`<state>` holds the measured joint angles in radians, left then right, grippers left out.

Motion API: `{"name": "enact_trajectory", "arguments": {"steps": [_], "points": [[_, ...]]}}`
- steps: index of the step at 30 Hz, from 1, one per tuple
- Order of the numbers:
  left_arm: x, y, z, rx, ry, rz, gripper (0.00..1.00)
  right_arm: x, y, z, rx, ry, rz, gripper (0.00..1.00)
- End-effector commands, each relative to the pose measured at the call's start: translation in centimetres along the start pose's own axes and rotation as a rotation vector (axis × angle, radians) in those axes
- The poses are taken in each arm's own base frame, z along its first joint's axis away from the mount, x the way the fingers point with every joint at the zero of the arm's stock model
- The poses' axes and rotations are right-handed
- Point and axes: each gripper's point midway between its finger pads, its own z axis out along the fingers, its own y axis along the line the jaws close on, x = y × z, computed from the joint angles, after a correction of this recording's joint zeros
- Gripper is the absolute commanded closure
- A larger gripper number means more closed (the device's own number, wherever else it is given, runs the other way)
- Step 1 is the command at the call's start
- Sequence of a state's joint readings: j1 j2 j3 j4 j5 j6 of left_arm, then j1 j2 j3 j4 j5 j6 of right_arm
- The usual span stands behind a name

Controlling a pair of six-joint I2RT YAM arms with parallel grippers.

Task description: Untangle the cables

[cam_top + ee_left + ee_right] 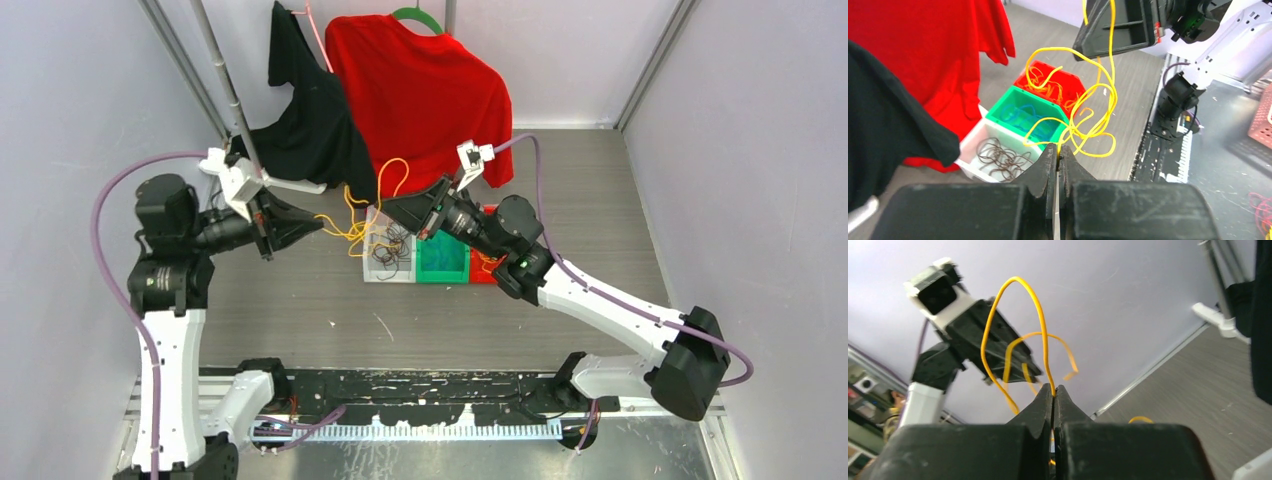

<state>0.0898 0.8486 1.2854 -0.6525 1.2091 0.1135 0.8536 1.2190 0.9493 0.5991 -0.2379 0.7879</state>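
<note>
A tangle of yellow cable (358, 226) hangs in the air between my two grippers, above the bins. My left gripper (322, 222) is shut on one strand of that yellow cable (1093, 120), pinched at the fingertips of the left gripper (1059, 149). My right gripper (385, 205) is shut on another strand, and the yellow cable (1040, 310) loops up out of the tips of the right gripper (1053, 387). Dark brown cables (1000, 155) lie in the white bin, blue cables (1018, 114) in the green bin, and orange cables (1048, 87) in the red bin.
The white bin (375, 272), green bin (443, 275) and red bin (485, 270) stand side by side mid-table. A red shirt (420, 90) and a black garment (305, 120) hang from a rack at the back, close behind both grippers.
</note>
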Motion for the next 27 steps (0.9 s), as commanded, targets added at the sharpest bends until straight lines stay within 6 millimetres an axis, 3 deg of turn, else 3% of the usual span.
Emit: {"name": "enact_trajectory", "arguments": {"steps": [1, 6, 10, 15, 18, 27], "points": [[0.5, 0.2, 1.6, 0.012, 0.005, -0.009, 1.0, -0.2, 2.0, 0.0, -0.079, -0.008, 0.127, 0.99], [1.6, -0.1, 4.3, 0.077, 0.025, -0.109, 1.0, -0.2, 2.4, 0.0, -0.092, -0.004, 0.171, 0.99], [1.6, 0.2, 5.4, 0.098, 0.044, -0.136, 1.0, 0.9, 1.8, -0.3, -0.077, 0.037, 0.146, 0.99], [1.3, 0.3, 5.7, 0.114, 0.057, -0.114, 1.0, 4.1, 1.6, 0.0, -0.068, 0.198, 0.133, 0.83], [1.0, 0.1, 5.7, 0.121, 0.063, -0.108, 1.0, 5.4, 1.5, 0.1, -0.054, 0.264, 0.103, 0.78], [0.5, -0.8, 5.7, 0.152, 0.063, -0.117, 1.0, 6.3, 1.6, 0.6, -0.047, 0.308, 0.079, 0.71]]}}
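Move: The yellow cable's tangled middle hangs between the grippers: about 5 cm right of the left hand and 1 cm back, and some 4 cm left of the right hand and 5 cm back, slightly below both. From the left hand, the white box is about 9 cm ahead, 8 cm right and 37 cm down; the green box is equally far ahead and 17 cm right. Left keeps pinching the yellow cable, going 5 cm rightward; right hand sinks 6 cm, back and left, fingers part-opening. ##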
